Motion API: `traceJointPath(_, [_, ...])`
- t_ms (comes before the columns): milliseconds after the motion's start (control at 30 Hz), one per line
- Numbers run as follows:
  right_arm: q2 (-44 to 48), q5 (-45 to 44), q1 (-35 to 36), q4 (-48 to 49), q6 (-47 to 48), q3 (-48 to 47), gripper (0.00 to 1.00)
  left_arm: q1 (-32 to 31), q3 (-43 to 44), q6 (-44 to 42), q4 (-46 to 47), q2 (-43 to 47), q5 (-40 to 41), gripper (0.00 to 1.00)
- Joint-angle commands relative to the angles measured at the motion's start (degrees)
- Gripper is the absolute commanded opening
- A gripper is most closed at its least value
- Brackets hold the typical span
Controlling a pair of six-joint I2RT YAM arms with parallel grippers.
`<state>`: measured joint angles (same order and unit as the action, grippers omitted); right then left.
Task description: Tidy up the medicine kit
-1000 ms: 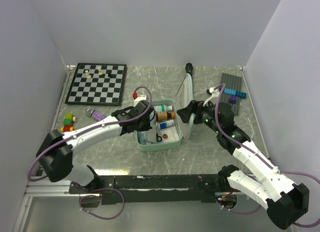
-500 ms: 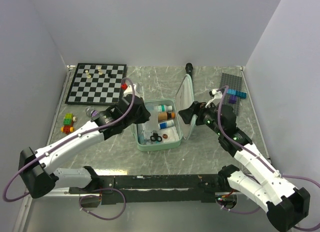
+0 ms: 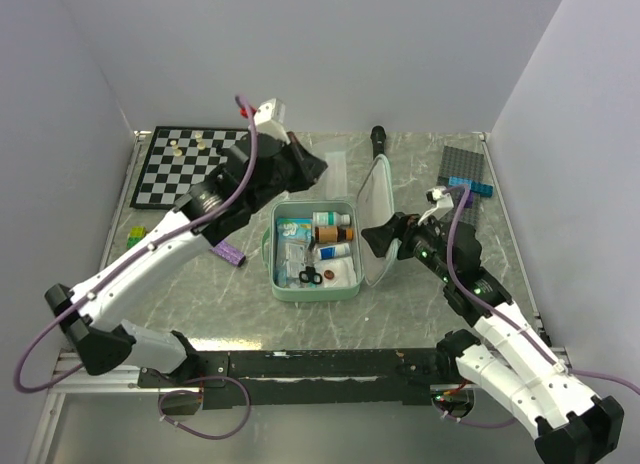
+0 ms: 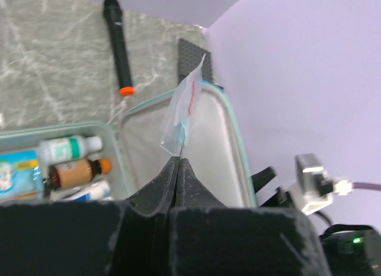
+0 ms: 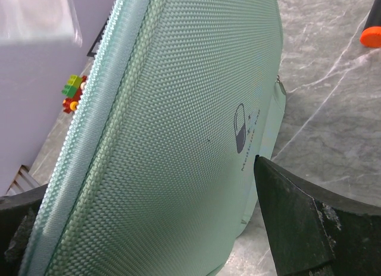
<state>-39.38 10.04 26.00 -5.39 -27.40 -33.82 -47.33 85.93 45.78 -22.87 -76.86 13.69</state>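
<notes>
The mint-green medicine kit [image 3: 285, 290] lies open mid-table, its lid [image 3: 377, 214] standing upright on the right. The tray holds small bottles [image 3: 331, 222], a tube, scissors [image 3: 311, 276] and a blue packet [image 3: 293, 234]. My left gripper [image 3: 318, 168] hangs raised behind the tray, shut on the corner of a small clear plastic bag [image 4: 181, 112] with a red strip; in the left wrist view it [image 4: 178, 160] points at the lid's grey lining [image 4: 208, 145]. My right gripper [image 3: 379, 238] is open, with the lid's logo face [image 5: 178, 109] between its fingers [image 5: 297, 228].
A black-and-white chessboard [image 3: 192, 166] with several pieces lies at the back left. A black stick with an orange band [image 3: 379, 137] lies behind the lid. A grey baseplate [image 3: 462, 184] with blue bricks sits at the right. Coloured bricks [image 3: 135, 234] and a purple item [image 3: 232, 254] lie left.
My left arm has risen from the tray and swung toward the back, lifting the clear bag. The right gripper has shifted slightly nearer along the lid, staying open.
</notes>
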Motion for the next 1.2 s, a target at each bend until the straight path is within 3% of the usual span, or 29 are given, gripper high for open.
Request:
traceJointPath(0, [2.19,2.26,0.02,-2.7,0.85,1.13,1.0,0.05,7.4,-1.48,-1.47,-5.39,-4.89,0.01])
traceJointPath(367, [4.92,2.79,0.02,-1.56,1.21,0.69,1.0,0.05,16.28,-0.69,-6.22,-11.82,-11.67,0.01])
traceJointPath(1167, [3.43,6.04,0.02,-1.73,1.21,-4.06,1.0,-1.71,19.63,2.38,-6.13,-18.5,-13.96,0.01])
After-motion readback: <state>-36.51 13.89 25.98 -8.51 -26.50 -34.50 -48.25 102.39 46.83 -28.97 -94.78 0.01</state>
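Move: The left gripper already holds the small clear zip bag high over the open green case, whose middle is roughly 30 cm below it, 4 cm back and 1 cm left. The raised lid's middle lies some 12 cm to its right, 4 cm back and 20 cm lower; the black microphone is about 22 cm ahead, 14 cm right and 31 cm down. From the right gripper, the lid's middle is about 3 cm ahead, 1 cm left and 5 cm below. Carry the zip bag with the left gripper about 8 cm to the right, over the case towards the inner face of the raised lid, quickly at first, then easing and sinking some 3 cm late on. Swing the wrist about 15 degrees clockwise, tipping the fingers slightly down, and keep them shut. Keep the right gripper wide open astride the lid edge, drawing it back about 1.5 cm. ##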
